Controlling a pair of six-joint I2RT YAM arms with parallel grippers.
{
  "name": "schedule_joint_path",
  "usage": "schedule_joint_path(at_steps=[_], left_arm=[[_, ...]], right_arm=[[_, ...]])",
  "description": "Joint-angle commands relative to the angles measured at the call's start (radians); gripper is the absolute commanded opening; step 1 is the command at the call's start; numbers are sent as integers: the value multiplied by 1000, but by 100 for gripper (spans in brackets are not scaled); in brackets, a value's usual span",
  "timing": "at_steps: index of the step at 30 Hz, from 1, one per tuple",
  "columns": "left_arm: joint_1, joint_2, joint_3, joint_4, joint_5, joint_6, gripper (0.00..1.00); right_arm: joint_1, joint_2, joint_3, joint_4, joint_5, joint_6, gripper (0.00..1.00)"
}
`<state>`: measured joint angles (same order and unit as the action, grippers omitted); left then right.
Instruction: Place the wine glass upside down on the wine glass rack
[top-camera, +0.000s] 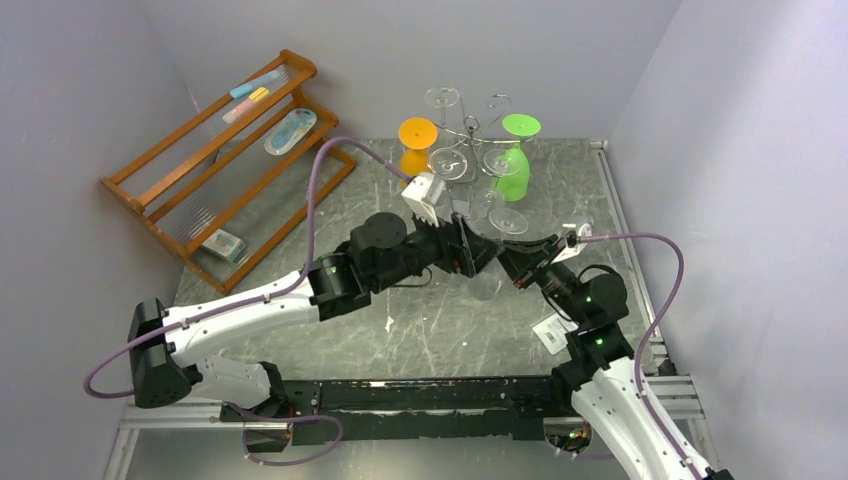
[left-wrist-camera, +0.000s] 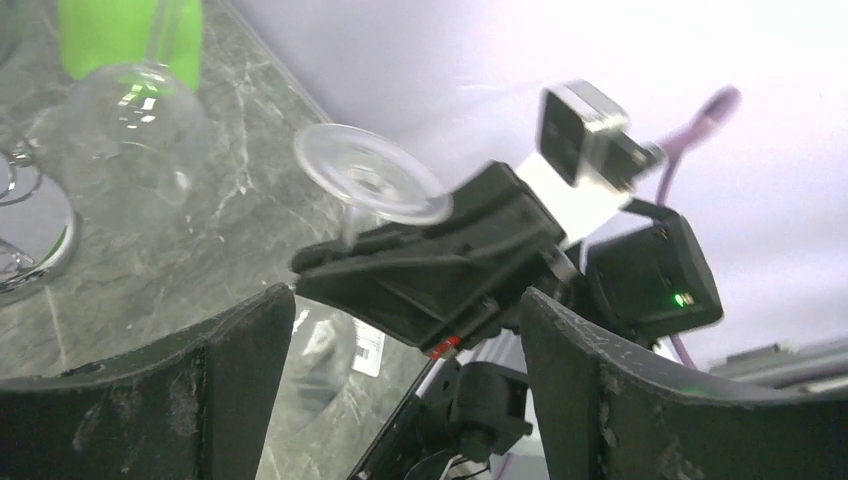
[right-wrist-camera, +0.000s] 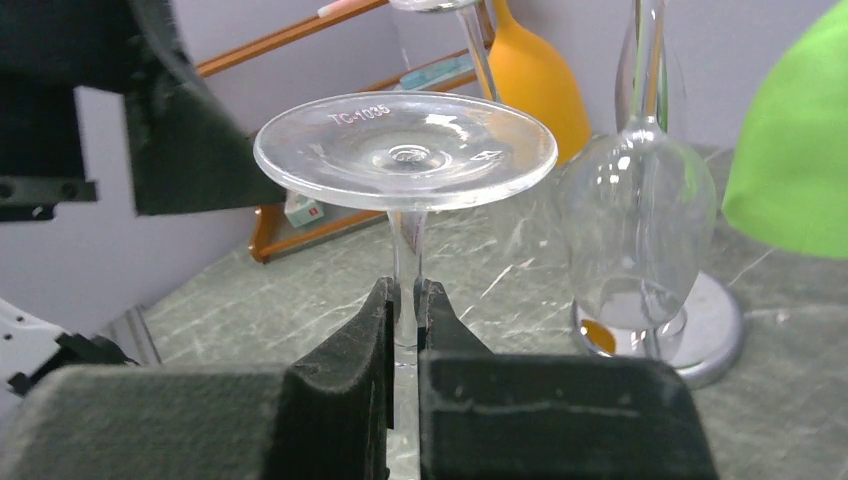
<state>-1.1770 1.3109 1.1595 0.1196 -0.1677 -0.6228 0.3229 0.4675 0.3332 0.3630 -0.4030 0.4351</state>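
Observation:
A clear wine glass (right-wrist-camera: 405, 150) is upside down, its round foot on top and its bowl (top-camera: 485, 288) below. My right gripper (right-wrist-camera: 406, 290) is shut on its thin stem, just under the foot. In the top view that gripper (top-camera: 512, 262) is in front of the wine glass rack (top-camera: 470, 130), a silver wire stand on a round chrome base (right-wrist-camera: 700, 330). My left gripper (left-wrist-camera: 405, 298) is open. Its fingers (left-wrist-camera: 240, 380) stand wide on either side of the right gripper's black fingers, touching nothing. It hovers just left of the held glass (left-wrist-camera: 370, 180).
The rack holds an orange glass (top-camera: 417, 145), a green glass (top-camera: 515, 160) and clear glasses (top-camera: 442, 98), all hanging upside down. An orange-brown wooden shelf (top-camera: 220, 160) stands at the back left. A white barcode label (top-camera: 550, 335) lies beside the right arm.

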Motion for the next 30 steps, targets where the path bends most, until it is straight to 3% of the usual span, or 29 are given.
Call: schedule_joint_path(at_steps=[1, 9, 22, 25, 28, 30], left_arm=[[89, -16, 31, -79, 75, -155, 86], [185, -27, -5, 14, 287, -308, 88], [207, -43, -41, 9, 293, -440, 82], [209, -22, -47, 47, 342, -471, 76], [213, -26, -85, 122, 344, -502, 59], [217, -31, -114, 175, 363, -525, 53]], right_arm=[[4, 28, 86, 36, -57, -180, 0], [13, 59, 118, 58, -128, -287, 0], [29, 23, 116, 68, -224, -366, 0], [30, 20, 113, 82, -255, -369, 0], [31, 20, 96, 135, -290, -336, 0], [30, 22, 89, 148, -296, -322, 0]])
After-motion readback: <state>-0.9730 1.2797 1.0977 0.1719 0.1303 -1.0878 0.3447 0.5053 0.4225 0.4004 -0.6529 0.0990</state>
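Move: Some 6 cm ahead and 5 cm to the right of the empty left hand, about 1 cm above it, is the foot of the upside-down wine glass. The right hand already pinches its stem, with the left fingers some 4 cm back, 5 cm left and 4 cm above. The rack stands about 16 cm ahead of the left hand and 3 cm left; its nearest hanging clear glass is some 11 cm ahead, 2 cm right, both middles about 5 cm lower. Reaching forward a good 3 cm and slightly left beside the wine glass's foot, the left hand then eases back a little, rolls nearly 30 degrees counter-clockwise seen from behind it, and starts closing its wide-open fingers. The right hand keeps its pinch on the stem, lifts about 3 cm while drawing back and left, and tilts the foot towards those fingers by some 25 degrees. ##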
